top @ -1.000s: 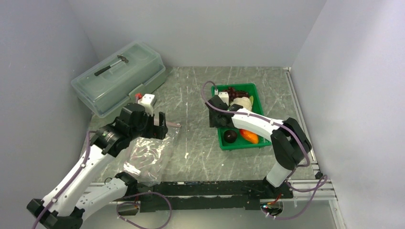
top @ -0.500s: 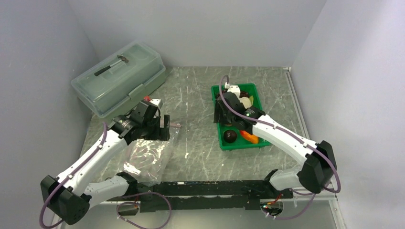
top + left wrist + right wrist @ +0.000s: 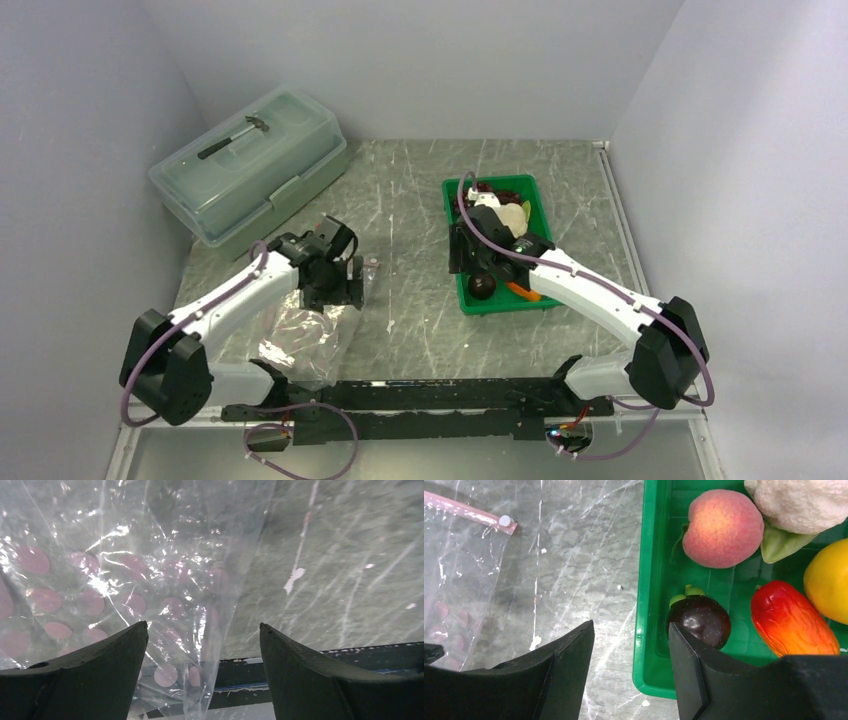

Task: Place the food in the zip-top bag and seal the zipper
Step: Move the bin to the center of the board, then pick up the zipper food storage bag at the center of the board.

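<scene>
The clear zip-top bag [image 3: 305,335] lies crumpled at the near left, with pink dots showing through it [image 3: 100,580]. Its pink zipper [image 3: 466,509] ends in a white slider [image 3: 504,521]. My left gripper [image 3: 345,283] hovers open over the bag's right edge [image 3: 201,627], holding nothing. The food sits in the green tray [image 3: 505,307]: peach [image 3: 723,527], cauliflower [image 3: 799,502], orange [image 3: 830,580], pepper [image 3: 794,620], plum [image 3: 701,620] and grapes [image 3: 492,187]. My right gripper [image 3: 630,625] is open astride the tray's left wall, its right finger beside the plum.
A large translucent lidded box [image 3: 250,165] with a hammer on top stands at the back left. The black rail [image 3: 430,395] runs along the table's near edge. Grey walls close in the left, back and right sides.
The left gripper has swung down and right over the bag's mouth edge. The right gripper has risen a little over the tray's left side by the plum.
</scene>
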`<action>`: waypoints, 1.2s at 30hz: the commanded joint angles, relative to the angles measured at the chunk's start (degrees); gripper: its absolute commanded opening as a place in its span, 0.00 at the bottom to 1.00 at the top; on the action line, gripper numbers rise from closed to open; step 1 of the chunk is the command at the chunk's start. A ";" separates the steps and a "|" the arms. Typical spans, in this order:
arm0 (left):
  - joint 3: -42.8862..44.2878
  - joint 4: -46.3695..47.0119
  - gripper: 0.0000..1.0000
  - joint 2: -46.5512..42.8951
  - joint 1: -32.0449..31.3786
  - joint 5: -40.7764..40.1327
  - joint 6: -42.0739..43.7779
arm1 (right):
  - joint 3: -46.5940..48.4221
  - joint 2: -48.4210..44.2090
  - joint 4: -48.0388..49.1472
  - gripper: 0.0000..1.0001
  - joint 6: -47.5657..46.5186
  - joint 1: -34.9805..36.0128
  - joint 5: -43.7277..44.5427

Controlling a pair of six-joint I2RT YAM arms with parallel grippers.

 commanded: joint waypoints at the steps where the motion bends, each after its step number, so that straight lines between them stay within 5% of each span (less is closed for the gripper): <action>1: -1.54 1.45 0.87 3.21 -1.19 -1.81 -3.32 | -0.90 -1.77 3.47 0.60 -0.65 0.17 -2.08; 8: -2.68 2.36 0.82 9.13 -3.67 -4.80 -5.23 | -2.14 -1.83 4.88 0.61 -0.82 0.17 -2.59; 15: -2.59 2.41 0.59 10.84 -4.28 -6.00 -5.60 | -2.65 -2.28 5.23 0.61 -0.91 0.16 -2.28; 20: -2.40 2.26 0.35 10.68 -4.35 -6.29 -5.43 | -3.18 -2.80 5.59 0.61 -0.74 0.17 -2.33; 25: -2.30 2.21 0.00 9.80 -4.59 -6.34 -4.94 | -3.73 -2.94 5.73 0.61 -0.31 0.17 -3.30; 36: 0.93 0.62 0.00 7.42 -11.79 -9.62 -1.86 | -3.60 -5.18 5.83 0.61 -1.23 0.17 -6.29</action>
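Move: Just beneath the left hand's open fingers, about 5 cm down and 1 cm back, runs the right edge of the zip-top bag. The zipper slider sits some 10 cm ahead and 6 cm to the right of that hand, and the green bin's middle roughly 13 cm ahead and 33 cm to the right. From the right hand, that bag edge lies about 25 cm left, 9 cm back and 9 cm below. Sinking about 5 cm onto the bag's right edge and drawing back a little, the left hand tilts some 10 degrees, then stays put while its wide-open fingers shut fully and pinch the film. Keeping that pinch, it begins to ease right and back, by about a centimetre. ##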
